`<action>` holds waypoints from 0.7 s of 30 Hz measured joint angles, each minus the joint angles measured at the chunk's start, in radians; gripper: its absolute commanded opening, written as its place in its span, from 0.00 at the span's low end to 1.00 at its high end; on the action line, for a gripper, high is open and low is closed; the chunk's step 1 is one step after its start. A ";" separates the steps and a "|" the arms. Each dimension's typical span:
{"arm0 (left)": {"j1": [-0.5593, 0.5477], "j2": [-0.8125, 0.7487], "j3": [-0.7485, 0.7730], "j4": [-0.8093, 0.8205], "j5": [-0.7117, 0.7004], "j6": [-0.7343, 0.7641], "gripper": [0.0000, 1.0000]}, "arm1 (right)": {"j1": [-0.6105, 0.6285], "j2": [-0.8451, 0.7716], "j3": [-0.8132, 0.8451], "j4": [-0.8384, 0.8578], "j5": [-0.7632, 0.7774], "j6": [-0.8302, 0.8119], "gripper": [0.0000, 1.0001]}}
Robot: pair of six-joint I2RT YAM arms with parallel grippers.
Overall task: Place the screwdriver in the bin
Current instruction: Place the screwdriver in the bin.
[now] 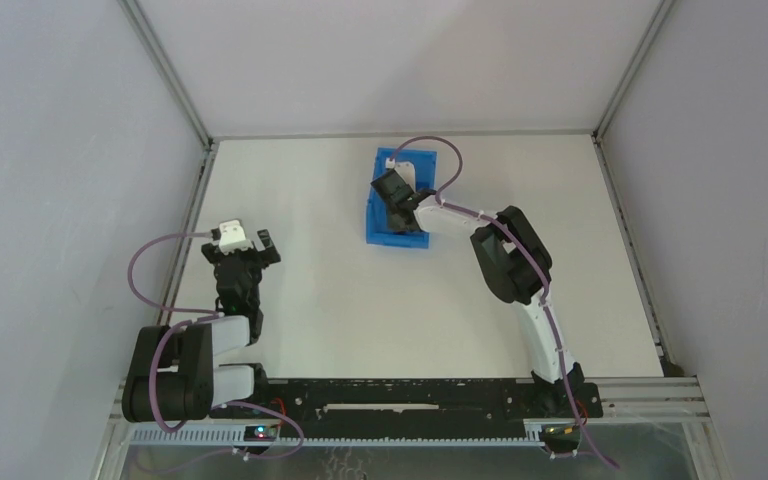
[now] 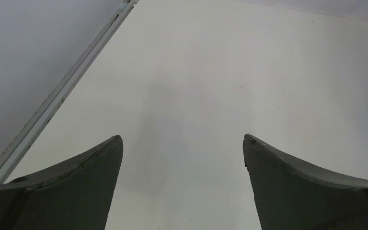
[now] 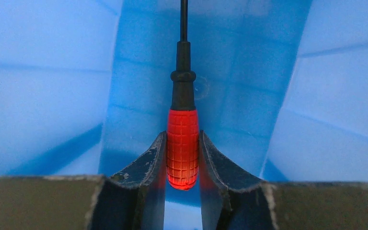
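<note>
The screwdriver (image 3: 182, 143) has a red gridded handle and a thin black shaft that points away from the wrist camera. My right gripper (image 3: 182, 136) is shut on that handle, one finger on each side. All around it are the walls and floor of the blue bin (image 3: 48, 96). From above, the bin (image 1: 375, 222) sits at mid-table toward the back, and my right gripper (image 1: 396, 195) reaches down inside it; the screwdriver is hidden there. My left gripper (image 1: 245, 245) hovers over bare table at the left, and its wrist view shows that gripper (image 2: 182, 141) open and empty.
Grey walls with metal rails enclose the white table (image 1: 310, 300) on the left, back and right. The right arm's purple cable (image 1: 440, 150) loops above the bin. The arm bases sit on a black rail (image 1: 400, 395) at the near edge.
</note>
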 measured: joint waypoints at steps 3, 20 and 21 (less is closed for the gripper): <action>0.000 0.000 0.000 0.000 0.000 0.000 1.00 | -0.004 0.000 0.003 0.005 -0.008 0.001 0.33; 0.000 0.000 0.000 0.000 0.000 0.000 1.00 | 0.008 -0.074 0.008 -0.025 0.024 0.015 0.62; 0.000 0.000 0.000 0.000 0.000 0.000 1.00 | 0.011 -0.090 0.008 -0.029 0.028 0.014 0.62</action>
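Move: My right hand is already down inside the bin, pinching the screwdriver by its red handle. The bin's middle is about 5 cm ahead, neither left nor right, and some 2 cm above my fingertips. The screwdriver's middle is roughly 3 cm ahead in line with the hand, about level with the fingertips. For my idle left hand, the bin's middle lies some 13 cm ahead, 31 cm to the right and 7 cm below. I hold my right hand nearly still, low in the bin, and open my fingers from their pinch to about twice the gap, letting go of the red handle. Only then do I lift almost straight up, slowly at first and then faster, about 5 cm, away from the screwdriver, with the fingers left open and the wrist tilting up barely 5 degrees. ##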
